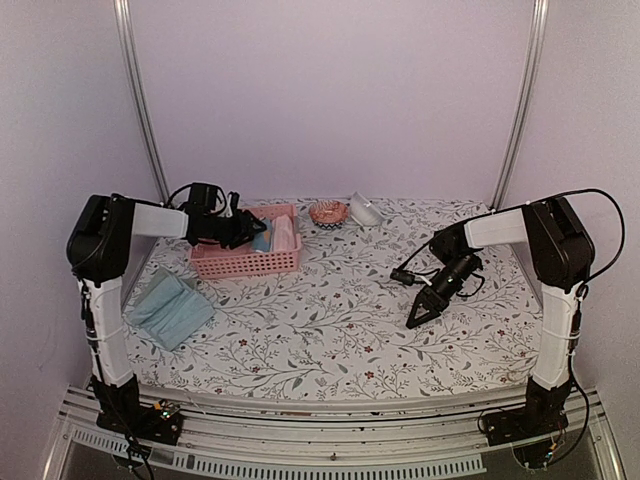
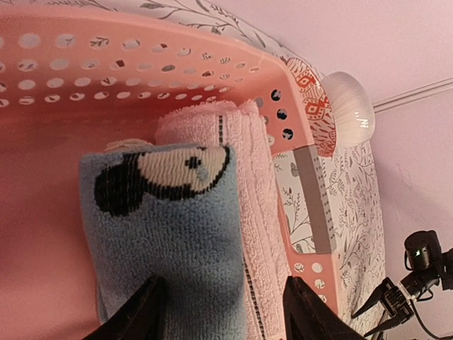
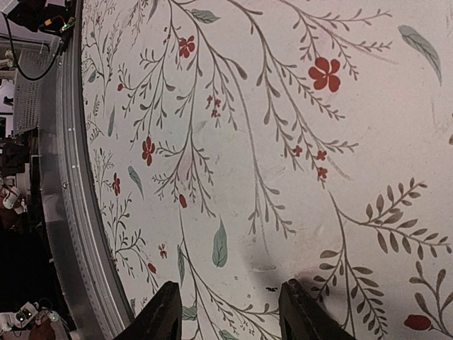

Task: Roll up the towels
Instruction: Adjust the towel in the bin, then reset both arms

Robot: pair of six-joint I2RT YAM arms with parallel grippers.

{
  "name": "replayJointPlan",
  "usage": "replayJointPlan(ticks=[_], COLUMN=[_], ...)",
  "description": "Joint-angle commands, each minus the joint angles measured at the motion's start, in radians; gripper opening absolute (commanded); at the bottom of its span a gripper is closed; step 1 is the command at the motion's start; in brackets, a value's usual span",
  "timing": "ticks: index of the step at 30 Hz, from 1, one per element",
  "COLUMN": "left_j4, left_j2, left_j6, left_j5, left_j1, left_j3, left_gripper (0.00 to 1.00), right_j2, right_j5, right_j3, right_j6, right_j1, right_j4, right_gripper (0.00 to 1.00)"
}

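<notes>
A pink perforated basket (image 1: 245,266) stands at the back left and holds two rolled towels side by side. One is a light blue towel (image 2: 170,234) with a black and white motif, the other a plain pink towel (image 2: 258,198). My left gripper (image 2: 223,312) hangs open over the basket, its fingers (image 2: 141,312) by the blue roll. A folded pale teal towel (image 1: 170,308) lies flat on the table left of the basket. My right gripper (image 1: 414,320) is open with nothing between its fingers (image 3: 166,315), tips low over the flowered tablecloth at the right.
An orange patterned bowl (image 1: 328,212) and a white object (image 1: 365,210) sit at the back, right of the basket. The table's metal front rail (image 3: 64,212) runs in front of the right gripper. Flowered cloth (image 1: 320,320) covers the table.
</notes>
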Motion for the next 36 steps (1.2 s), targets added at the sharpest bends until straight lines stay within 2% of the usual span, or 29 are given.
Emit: replayJointPlan(ticks=[1, 6, 11, 18, 20, 21, 22, 25, 26, 28, 31, 36], left_j4=[-0.09, -0.155, -0.184, -0.329, -0.383, -0.42, -0.448, -0.504, -0.512, -0.512, -0.468, -0.368], left_j2=[0.03, -0.012, -0.079, -0.222, -0.265, -0.284, -0.305, -0.373, -0.396, -0.45, -0.525, -0.634], left_j6=[0.024, 0.029, 0.052, 0.119, 0.168, 0.199, 0.234, 0.35, 0.391, 0.478, 0.587, 0.678], left_j5=[-0.04, -0.12, -0.137, -0.164, -0.195, -0.22, -0.246, -0.326, -0.36, -0.443, -0.548, -0.573], left_j1=[-0.01, 0.0, 0.005, -0.001, -0.009, -0.014, -0.023, -0.057, -0.073, -0.104, -0.144, -0.156], left_j3=[0.034, 0.026, 0.028, 0.108, 0.144, 0.166, 0.186, 0.219, 0.22, 0.205, 0.126, -0.005], left_gripper=[0.59, 0.6, 0.62, 0.65, 0.76, 0.81, 0.96, 0.98, 0.98, 0.99, 0.98, 0.98], right_j2=[0.03, 0.021, -0.045, -0.239, -0.305, -0.336, -0.366, -0.455, -0.482, -0.532, -0.594, -0.686], right_j5=[0.047, 0.049, 0.08, 0.11, 0.138, 0.16, 0.199, 0.287, 0.304, 0.39, 0.481, 0.507], right_j3=[-0.002, -0.001, 0.024, 0.249, 0.32, 0.336, 0.343, 0.303, 0.278, 0.227, 0.156, 0.045], right_j6=[-0.005, -0.004, 0.014, 0.06, 0.107, 0.155, 0.194, 0.384, 0.424, 0.519, 0.563, 0.594], right_j1=[0.006, 0.006, -0.003, -0.094, -0.15, -0.177, -0.203, -0.287, -0.307, -0.316, -0.317, -0.317], right_j4=[0.0, 0.006, 0.009, -0.028, 0.03, 0.08, 0.136, 0.344, 0.409, 0.524, 0.635, 0.727], right_gripper=[0.48, 0.49, 0.49, 0.49, 0.5, 0.51, 0.54, 0.8, 0.97, 0.99, 0.99, 0.99])
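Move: Just under the left hand's fingers lies the rolled blue towel in the bin, its middle about 4 cm below and roughly 1 cm ahead and 1 cm left. The rolled pink towel sits some 6 cm to the right of the blue one and level with it; the patterned bowl is about 10 cm ahead and 17 cm right of the hand. From the right hand, low over bare table, the blue towel lies around 25 cm ahead and 33 cm left. Dipping about 2 cm and easing about 2 cm left at the blue towel first, the left hand then climbs fast out of the bin, ending about 24 cm above its start and drawn back a little, wrist tipping up, fingers opening wide. The empty right hand also leaves the table, up some 30 cm, forward and right, swinging up and clockwise as its fingers spread. ##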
